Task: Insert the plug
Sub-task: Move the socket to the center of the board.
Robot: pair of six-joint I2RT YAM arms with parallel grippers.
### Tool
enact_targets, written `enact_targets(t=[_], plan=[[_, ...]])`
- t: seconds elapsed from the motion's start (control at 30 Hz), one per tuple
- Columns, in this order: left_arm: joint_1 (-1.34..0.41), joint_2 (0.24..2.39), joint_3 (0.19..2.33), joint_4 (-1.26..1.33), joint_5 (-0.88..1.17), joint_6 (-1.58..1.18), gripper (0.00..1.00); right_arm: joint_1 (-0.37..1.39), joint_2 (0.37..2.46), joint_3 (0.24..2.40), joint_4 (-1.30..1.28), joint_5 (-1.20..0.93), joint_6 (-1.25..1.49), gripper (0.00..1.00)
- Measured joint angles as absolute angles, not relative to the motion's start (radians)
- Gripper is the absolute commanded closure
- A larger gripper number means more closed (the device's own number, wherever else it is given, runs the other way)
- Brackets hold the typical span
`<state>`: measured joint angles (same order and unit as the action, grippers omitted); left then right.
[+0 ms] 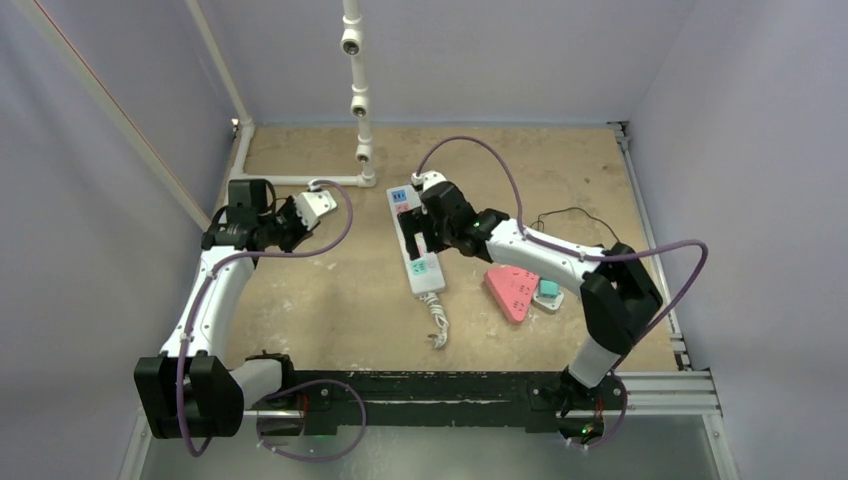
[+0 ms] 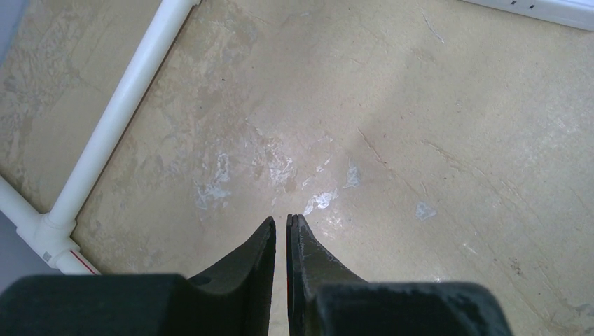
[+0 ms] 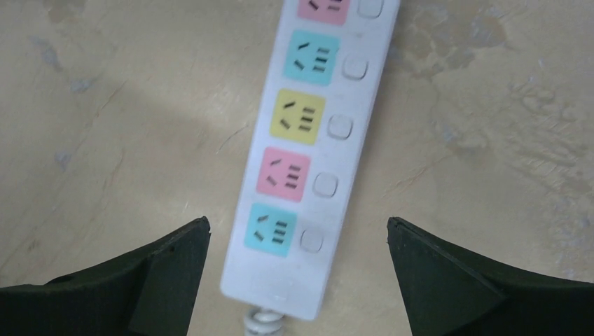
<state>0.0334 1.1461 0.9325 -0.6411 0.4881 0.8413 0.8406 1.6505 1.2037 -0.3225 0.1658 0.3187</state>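
Observation:
A white power strip (image 1: 420, 262) with pastel sockets lies in the middle of the table, its coiled cord (image 1: 437, 325) trailing toward me. In the right wrist view its near end (image 3: 308, 154) shows teal, pink and yellow sockets, all empty. My right gripper (image 1: 415, 240) (image 3: 298, 224) hovers over that end, open wide, with the strip between and below its fingers and nothing held. My left gripper (image 1: 322, 203) (image 2: 288, 218) is off to the left over bare table, shut on nothing. I cannot pick out the plug for sure; a small teal and white block (image 1: 548, 292) lies at the right.
A pink triangular socket block (image 1: 510, 290) lies right of the strip beside the teal block. A thin black cable (image 1: 565, 213) loops behind my right arm. A white pipe frame (image 1: 357, 100) (image 2: 115, 112) stands at the back left, near my left gripper.

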Motion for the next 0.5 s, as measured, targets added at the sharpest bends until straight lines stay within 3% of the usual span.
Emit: enact_targets(t=[0.33,0.5], plan=[[0.033,1.148,0.968,-0.647,0.476,0.842,0.89,0.72,1.927,1.309,-0.243,0.023,0.242,0.01],[0.033,1.147,0.974,-0.648,0.466,0.85,0.89,0.714,1.958,1.342,-0.204,-0.054,0.234,0.01]])
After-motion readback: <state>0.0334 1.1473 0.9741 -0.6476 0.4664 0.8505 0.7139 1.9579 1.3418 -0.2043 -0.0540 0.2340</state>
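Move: The white socket strip lies on the board running fore and aft under the right gripper, its middle about 6 cm ahead, 3 cm to the left and 9 cm below. Its coiled cord lies about 13 cm back, level left-right with this gripper; the pink triangular socket sits about 17 cm to the right and 6 cm back. From the left gripper the strip's middle is some 22 cm to the right and 3 cm ahead. Carry the open right gripper forward about 5 cm over the socket strip, from its cord end towards its middle, then lower it about 7 cm so the fingers come down to either side of the strip. Ease left a couple of centimetres at the bottom, tipping the fingers slightly steeper, and keep them wide open. ##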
